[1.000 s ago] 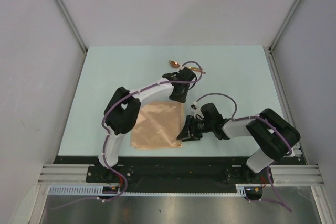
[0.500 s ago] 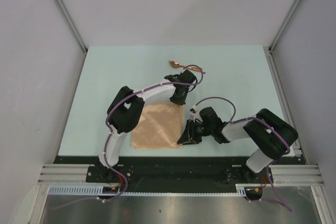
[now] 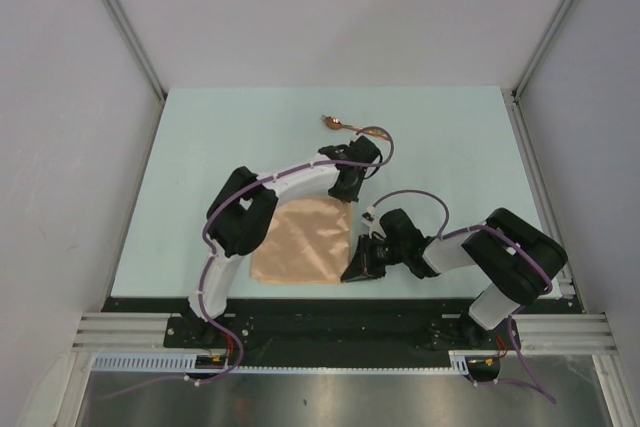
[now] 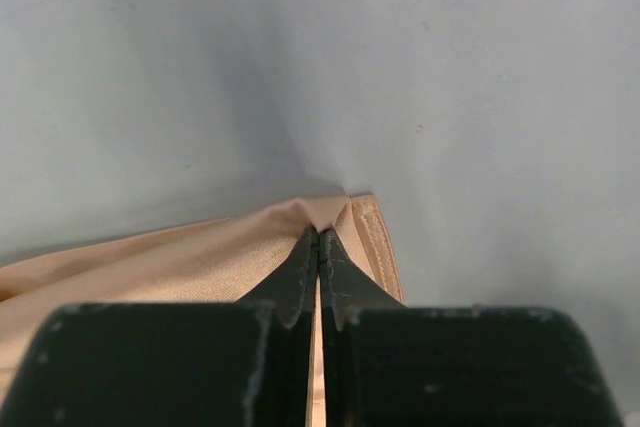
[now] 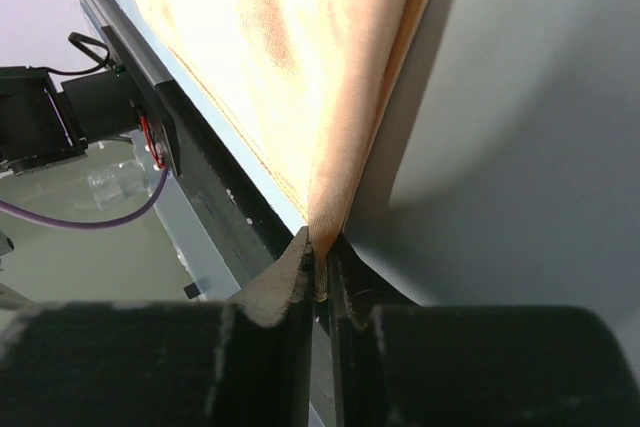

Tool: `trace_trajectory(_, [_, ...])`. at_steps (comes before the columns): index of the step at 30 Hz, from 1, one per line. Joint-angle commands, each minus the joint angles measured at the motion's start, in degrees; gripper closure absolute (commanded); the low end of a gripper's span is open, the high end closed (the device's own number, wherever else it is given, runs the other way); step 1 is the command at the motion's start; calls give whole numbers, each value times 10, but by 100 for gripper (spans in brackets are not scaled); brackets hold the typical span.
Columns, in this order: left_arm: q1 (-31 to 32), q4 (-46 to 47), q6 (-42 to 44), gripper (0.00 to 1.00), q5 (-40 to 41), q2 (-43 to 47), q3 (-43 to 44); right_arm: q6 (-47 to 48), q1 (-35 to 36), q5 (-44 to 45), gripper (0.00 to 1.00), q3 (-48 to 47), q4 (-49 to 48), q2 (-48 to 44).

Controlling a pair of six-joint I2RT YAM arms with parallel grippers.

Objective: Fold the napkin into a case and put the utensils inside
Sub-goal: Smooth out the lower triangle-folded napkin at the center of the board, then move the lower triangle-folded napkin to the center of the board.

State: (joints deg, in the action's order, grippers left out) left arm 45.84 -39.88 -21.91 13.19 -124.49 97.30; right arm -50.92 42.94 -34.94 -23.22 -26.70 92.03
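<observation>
The peach-orange napkin (image 3: 300, 240) lies on the pale table between my two arms. My left gripper (image 3: 347, 197) is shut on its far right corner; in the left wrist view the stitched hem (image 4: 375, 242) bunches at the closed fingertips (image 4: 320, 237). My right gripper (image 3: 354, 269) is shut on the near right corner, and the cloth (image 5: 300, 67) rises taut from the fingertips (image 5: 321, 247) in the right wrist view. The copper-gold utensils (image 3: 352, 127) lie on the table beyond the left wrist, partly behind its cable.
The black front rail (image 3: 330, 307) of the table runs just in front of the right gripper, also seen as a dark edge (image 5: 190, 147) in the right wrist view. Grey walls enclose the table on three sides.
Both grippers have closed on the napkin's right corners. The left gripper has come nearer, onto the far corner; the right gripper has moved down and a little nearer onto the near corner.
</observation>
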Motion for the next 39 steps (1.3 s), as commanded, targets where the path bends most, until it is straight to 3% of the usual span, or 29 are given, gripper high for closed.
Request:
trace_trajectory(1, [21, 9, 3, 98, 2, 34, 25, -5, 5, -3, 89, 6, -30, 4])
trace_trajectory(8, [21, 7, -1, 94, -6, 14, 29, -7, 7, -6, 90, 9, -39, 14])
trace_trajectory(12, [21, 11, -5, 61, 15, 35, 22, -2, 7, 3, 90, 10, -28, 6])
trace_trajectory(18, [0, -5, -3, 34, 20, 102, 29, 20, 5, 20, 92, 5, 7, 3])
trace_trajectory(21, [-29, -3, 0, 32, 13, 175, -4, 33, 7, 8, 89, 2, 10, 0])
trace_trajectory(23, [-45, 2, 1, 31, -2, 215, -49, 61, -7, 0, 80, -7, 44, -18])
trace_trajectory(24, [-61, 6, 2, 31, -19, 261, -68, 70, -23, 4, 75, -8, 65, -30])
trace_trajectory(25, [-70, 8, 1, 31, -25, 283, -110, 78, -39, 7, 58, -10, 82, -48])
trace_trajectory(29, [-102, 16, -4, 32, -43, 404, -227, 143, -120, 36, 40, -73, 207, -103])
trace_trajectory(34, [-138, 17, -23, 32, -74, 528, -348, 204, -174, 68, 39, -187, 284, -35])
trace_trajectory(39, [-173, 7, -16, 31, -74, 621, -390, 218, -175, 117, 39, -294, 313, 51])
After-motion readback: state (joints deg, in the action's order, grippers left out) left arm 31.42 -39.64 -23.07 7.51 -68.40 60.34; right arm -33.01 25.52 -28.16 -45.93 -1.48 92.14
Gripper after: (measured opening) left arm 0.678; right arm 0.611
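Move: My left hand still pinches the folded napkin's far-right corner; the far-left corner lies about 19 cm to its left, level in depth, and the napkin's middle some 11 cm left and 10 cm back. The copper utensils lie about 18 cm ahead of it and 1 cm right. From my right hand, pinching the near-right corner, that far-right corner is roughly 20 cm ahead and 1 cm right, the napkin's middle 9 cm ahead and 10 cm left. All lie at about fingertip height. With my right hand keeping its pinch as an anchor, I draw the far-right corner a bit right and back with my left fingers, then open them, rise some 15 cm and swing about 17 cm left and somewhat back over the napkin. Late on, my right hand opens too and sweeps about 15 cm forward, lifting slightly and drifting right, towards the far-right corner. ##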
